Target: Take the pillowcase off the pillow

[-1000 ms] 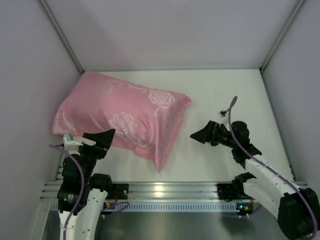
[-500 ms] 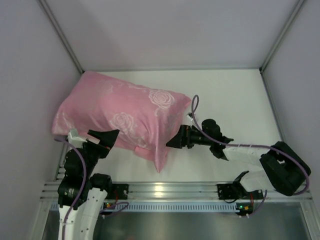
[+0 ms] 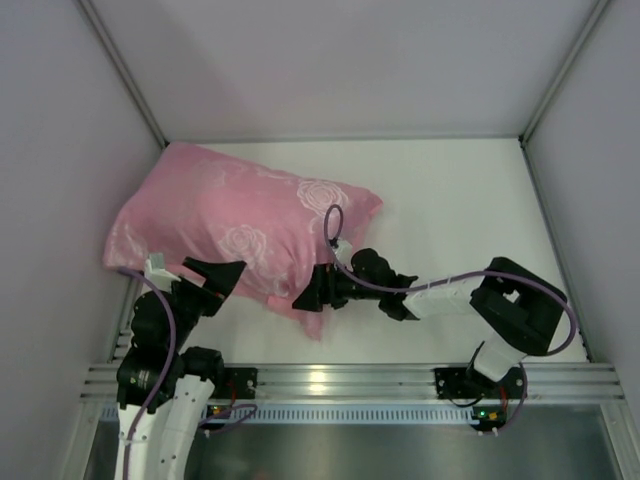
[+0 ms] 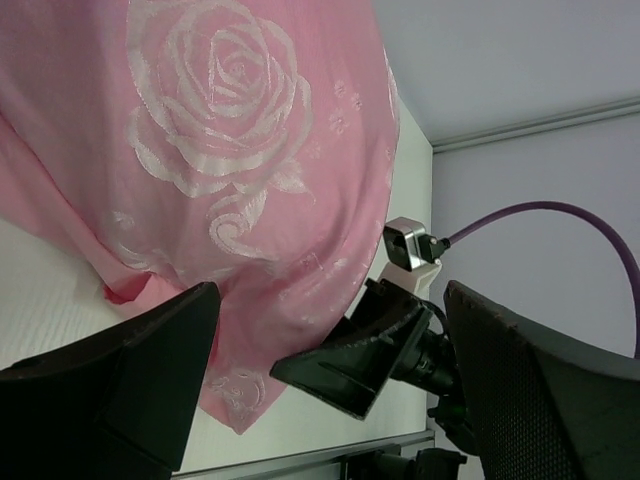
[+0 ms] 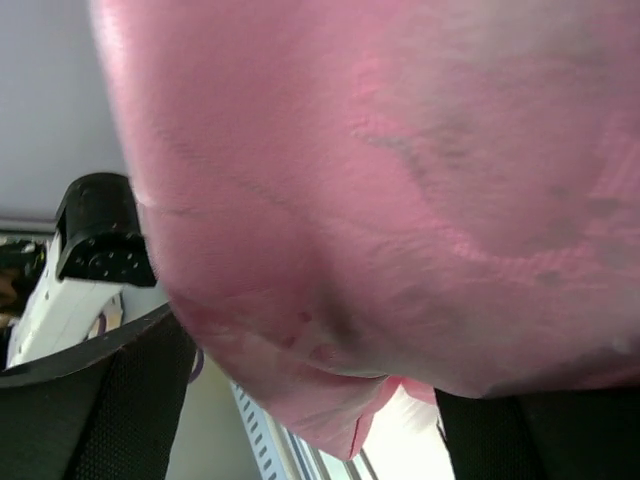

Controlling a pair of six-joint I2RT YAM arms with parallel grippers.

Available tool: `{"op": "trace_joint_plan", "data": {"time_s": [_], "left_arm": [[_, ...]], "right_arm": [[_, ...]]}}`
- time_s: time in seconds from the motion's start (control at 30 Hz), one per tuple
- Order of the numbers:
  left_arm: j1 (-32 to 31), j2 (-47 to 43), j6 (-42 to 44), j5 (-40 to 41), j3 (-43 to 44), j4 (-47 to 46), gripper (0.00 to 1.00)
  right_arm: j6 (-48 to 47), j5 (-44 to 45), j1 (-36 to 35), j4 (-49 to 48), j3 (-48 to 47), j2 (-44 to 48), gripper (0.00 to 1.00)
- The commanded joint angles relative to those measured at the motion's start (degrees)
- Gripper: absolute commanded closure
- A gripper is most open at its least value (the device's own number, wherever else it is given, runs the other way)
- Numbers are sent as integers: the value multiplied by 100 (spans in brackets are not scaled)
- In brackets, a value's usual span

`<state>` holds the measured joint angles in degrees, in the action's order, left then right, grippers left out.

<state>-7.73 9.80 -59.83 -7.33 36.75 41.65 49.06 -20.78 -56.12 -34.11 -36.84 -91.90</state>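
Observation:
The pink rose-patterned pillowcase (image 3: 240,220) lies at the left of the white table and fully covers the pillow, so the white pillow is hidden. My left gripper (image 3: 212,272) is open at the pillowcase's near edge; in the left wrist view (image 4: 330,300) its fingers frame the pink cloth (image 4: 220,150) and the right gripper (image 4: 350,365). My right gripper (image 3: 308,290) is open at the pillowcase's near hanging corner. In the right wrist view (image 5: 320,400) the pink cloth (image 5: 380,150) bulges between its spread fingers.
White enclosure walls surround the table (image 3: 460,200); the left wall stands close to the pillowcase. An aluminium rail (image 3: 330,380) runs along the near edge. The left arm's body (image 5: 90,240) shows in the right wrist view.
My right arm has swung left from the table's right side to the pillowcase's near corner. My left gripper has shifted slightly right.

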Motion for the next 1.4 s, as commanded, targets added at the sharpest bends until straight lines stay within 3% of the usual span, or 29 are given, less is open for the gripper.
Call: {"op": "trace_joint_plan", "data": {"time_s": [0.0,0.07,0.1,0.17,0.2,0.3,0.43,0.57,0.77,1.03,1.17,1.37], "left_arm": [[43,57,86,-198,130,1,4],[34,66,77,-242,139,10,4],[43,74,77,-260,165,36,4],[43,83,95,-269,192,63,4],[43,83,95,-269,201,71,4],[43,74,112,-295,210,107,4],[43,74,174,-278,271,185,4],[43,74,261,-181,359,326,4],[43,162,262,-58,315,397,4],[43,224,113,416,131,747,2],[43,320,-28,908,-36,871,1],[43,1093,270,760,-80,722,2]], "right_arm": [[-142,915,-75,175,-341,-100,19],[-195,1364,-75,474,-324,-13,30],[-212,1531,-75,606,-315,22,45],[-256,2032,-75,1036,-289,206,64],[-291,2242,-75,1151,-263,277,82],[-379,2971,-14,1485,26,725,100],[-502,3605,337,2144,447,1646,100],[-599,3247,1739,2548,1125,3216,100],[-1038,3071,3062,4024,1346,5198,100],[-1162,1586,4266,4738,1118,5780,100],[-1188,1331,4469,4790,1030,5815,100],[-1206,900,4777,4791,889,5745,100]]}}
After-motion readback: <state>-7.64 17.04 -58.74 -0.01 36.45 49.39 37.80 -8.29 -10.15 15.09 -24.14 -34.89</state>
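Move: The right hand is wide open at the hanging near right corner of the pillowcase. The spot it will pinch is some 3 cm ahead, about 1 cm right and about 3 cm below it; the middle of the pillow lies about 17 cm ahead, 14 cm left and 6 cm lower, and the pillow's far right corner about 25 cm ahead, 18 cm right and 6 cm lower. From the left hand, held high, that near corner is about 17 cm right, 1 cm ahead and 17 cm below. The right hand dips about 3 cm while easing forward, shuts fully on the near right corner of the pillowcase, then keeps that pinch and drags the corner fast to the right and somewhat forward, ending some 30 cm to the right and 4 cm higher than it began, its fingers swung about 50 degrees clockwise to point more forward. Late on, once the pull has nearly stopped, the open left hand sinks some 5 cm towards the pillow, shifting slightly left and tipping its fingers down about 15 degrees. ##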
